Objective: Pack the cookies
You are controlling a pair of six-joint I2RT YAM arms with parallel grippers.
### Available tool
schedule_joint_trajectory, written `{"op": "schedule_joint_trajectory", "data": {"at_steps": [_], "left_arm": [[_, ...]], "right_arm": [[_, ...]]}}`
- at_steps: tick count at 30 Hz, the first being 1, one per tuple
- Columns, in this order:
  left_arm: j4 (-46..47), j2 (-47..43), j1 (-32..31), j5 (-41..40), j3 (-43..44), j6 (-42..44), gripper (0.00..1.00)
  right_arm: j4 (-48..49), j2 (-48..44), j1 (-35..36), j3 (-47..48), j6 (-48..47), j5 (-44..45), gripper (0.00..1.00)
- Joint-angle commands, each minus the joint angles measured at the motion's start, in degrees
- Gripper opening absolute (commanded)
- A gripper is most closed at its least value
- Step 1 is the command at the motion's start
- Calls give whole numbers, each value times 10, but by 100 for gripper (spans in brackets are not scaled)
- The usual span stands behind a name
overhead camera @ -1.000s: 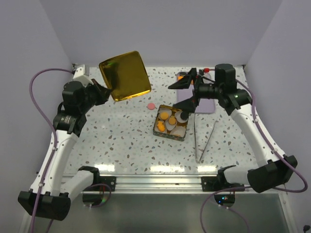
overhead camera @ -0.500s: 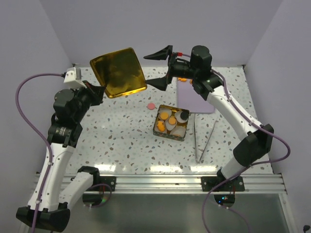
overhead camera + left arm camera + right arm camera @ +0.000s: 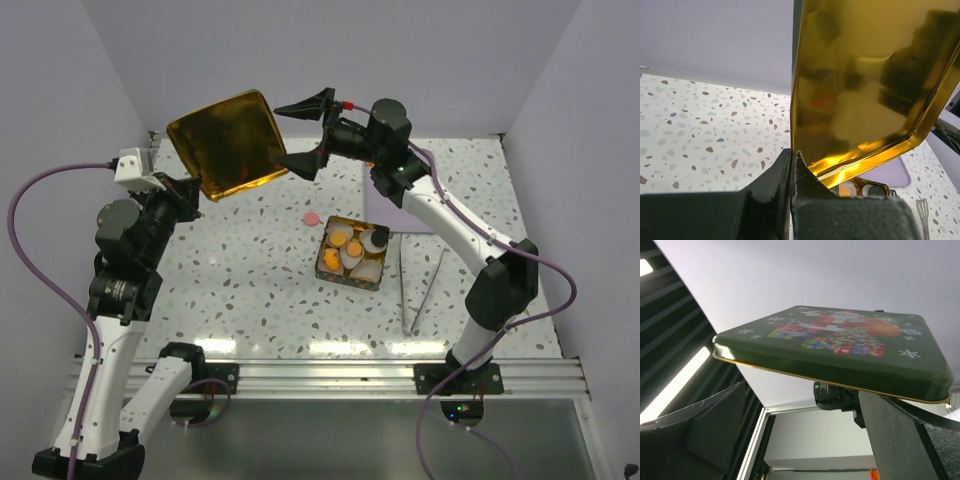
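The open square tin [image 3: 328, 257] sits mid-table with several orange cookies [image 3: 340, 238], a black one and white paper cups inside. One pink cookie [image 3: 311, 218] lies on the table left of it. My left gripper [image 3: 192, 190] is shut on the corner of the gold tin lid [image 3: 225, 143] and holds it high at the back left; its gold underside fills the left wrist view [image 3: 865, 85]. My right gripper [image 3: 300, 132] is open, raised level with the lid's right edge. The right wrist view shows the lid's green printed top [image 3: 840, 350] just beyond the fingers.
A purple mat [image 3: 400, 210] lies behind the tin. Metal tongs [image 3: 418, 290] lie on the table right of the tin. White walls enclose the table at the back and sides.
My left arm has lifted the lid higher and to the left. My right gripper has left the tin, swung up and left, and now faces the lid's right edge, still open.
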Motion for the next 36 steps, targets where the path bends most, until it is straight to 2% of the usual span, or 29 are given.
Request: {"op": "schedule_joint_trajectory", "data": {"at_steps": [1,6,13,20,24,28,31,36], "left_arm": [[42,-17,-3,1,10,20,0],[33,-21,-3,-7,22,34,0],[50,-24,-3,2,37,62,0],[115,-48,-3,1,40,120,0],[184,-81,-3,2,6,177,0],[203,-92,-3,19,-7,219,0],[202,-88,-3,60,-10,235,0],[208,-76,-3,92,-22,258,0]], "right_arm": [[123,7,1,-2,165,50,99],[121,13,1,14,165,63,99],[131,18,10,-8,190,64,99],[160,44,13,16,240,45,99],[201,61,13,27,269,47,99],[218,63,13,21,280,58,99],[220,82,14,44,286,47,99],[209,136,22,157,299,16,99]]}}
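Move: Off the open right hand's fingertips, the lid's middle lies about 11 cm to the left, level fore and aft and some 2 cm lower. Below that hand, the cookie tin is roughly 14 cm to the right, straight down some 43 cm; the pink disc lies 9 cm ahead and 4 cm right, on the table. From the left hand, which already pinches the lid's lower near corner, its middle is about 5 cm ahead, 6 cm right and 5 cm up. Keeping its pinch on the lid's corner, the left hand lingers, then lifts about 9 cm and draws back 4 cm, its fingers tipping upward and its left side rising as it swings the lid more upright. The wide-open right hand follows beside the lid's right edge, rising slightly, dipping, then going some 3 cm left and up again without closing. ##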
